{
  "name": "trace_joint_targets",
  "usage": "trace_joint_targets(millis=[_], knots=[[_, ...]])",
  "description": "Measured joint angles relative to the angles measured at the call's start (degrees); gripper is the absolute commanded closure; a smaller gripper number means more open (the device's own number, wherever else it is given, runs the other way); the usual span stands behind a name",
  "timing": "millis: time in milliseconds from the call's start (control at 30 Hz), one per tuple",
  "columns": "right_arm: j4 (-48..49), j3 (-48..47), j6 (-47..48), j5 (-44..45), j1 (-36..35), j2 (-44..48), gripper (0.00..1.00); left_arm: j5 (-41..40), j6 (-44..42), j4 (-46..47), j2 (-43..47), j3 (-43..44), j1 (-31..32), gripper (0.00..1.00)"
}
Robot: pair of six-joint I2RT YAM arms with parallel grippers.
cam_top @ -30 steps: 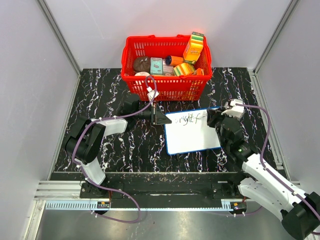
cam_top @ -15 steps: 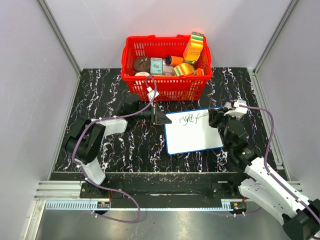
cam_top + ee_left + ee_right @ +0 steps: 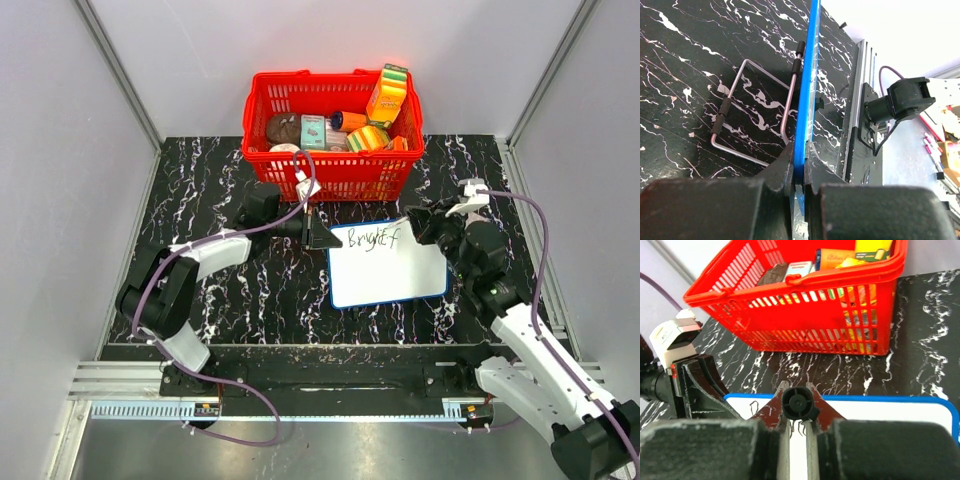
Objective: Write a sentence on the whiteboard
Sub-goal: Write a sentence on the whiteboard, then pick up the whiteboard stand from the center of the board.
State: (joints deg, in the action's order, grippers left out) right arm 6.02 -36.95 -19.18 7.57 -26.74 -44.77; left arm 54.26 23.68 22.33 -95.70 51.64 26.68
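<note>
The whiteboard is held up off the table in front of the red basket, blue-rimmed, with a wire stand under it. Black lettering of the sentence runs along its top left and reads "Bright f". My left gripper is shut on the board's left rim, which shows edge-on between the jaws in the left wrist view. My right gripper hovers over the board's top edge, just right of the lettering, shut on a black marker. In the right wrist view the marker's round end faces the camera, with pen strokes just below it.
A red basket full of groceries stands just behind the board. Grey walls close in the left, right and back. The aluminium rail with both arm bases runs along the near edge.
My right arm has swung its wrist away towards the far side, and the start of the lettering now shows in full. The left forearm has shifted slightly while keeping its hold on the rim.
</note>
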Motion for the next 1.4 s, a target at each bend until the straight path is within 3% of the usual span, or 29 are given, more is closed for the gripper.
trace_joint_targets(millis=[367,433,467,700,933,1200,1267,1400], knots=[[1.2,-2.0,-8.7,-35.1,20.1,-3.0,1.0,-1.1,-6.9,-9.4,5.2,0.0,0.0,1.0],[1.9,-2.0,-10.1,-38.8,21.7,-2.6,1.0,-1.1,-7.0,-9.4,6.1,-1.4,-0.4,0.88],[2.3,-2.0,-10.8,-40.4,22.2,-2.3,1.0,-1.1,-7.0,-9.0,6.6,-2.5,-0.7,0.73],[3.1,-1.2,-13.1,-44.8,22.4,0.1,1.0,-7.9,-11.2,-13.5,7.5,-5.8,-1.8,0.32],[2.4,-0.7,-14.3,-45.2,22.4,3.5,1.0,-12.5,-11.4,-14.1,10.0,-6.8,-1.8,0.09],[-1.9,-0.7,-14.2,-44.5,22.4,8.7,1.0,-20.9,-5.1,-9.9,26.1,-19.9,-0.6,0.06],[-3.3,-0.7,-14.2,-44.2,22.4,9.9,1.0,-26.4,-3.4,-12.1,30.2,-22.3,2.8,0.06],[-6.8,-0.7,-14.2,-42.5,22.4,11.9,1.0,-40.1,0.7,-18.8,37.0,-22.4,15.9,0.1]])
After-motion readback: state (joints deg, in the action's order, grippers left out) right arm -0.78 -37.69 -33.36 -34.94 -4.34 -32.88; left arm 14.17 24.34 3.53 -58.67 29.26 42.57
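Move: The left fingers grip the whiteboard's left edge, its middle about 13 cm right, 5 cm back and 4 cm lower; the red basket stands some 20 cm ahead and 2 cm right of that hand. From the right hand, holding the marker clear of the board, the whiteboard's middle is about 7 cm back, 5 cm left and 10 cm below; the grey block lies level ahead, 13 cm right, 20 cm below. Left fingers open, freeing the whiteboard, and draw back about 9 cm; right hand lifts the marker back 7 cm. ##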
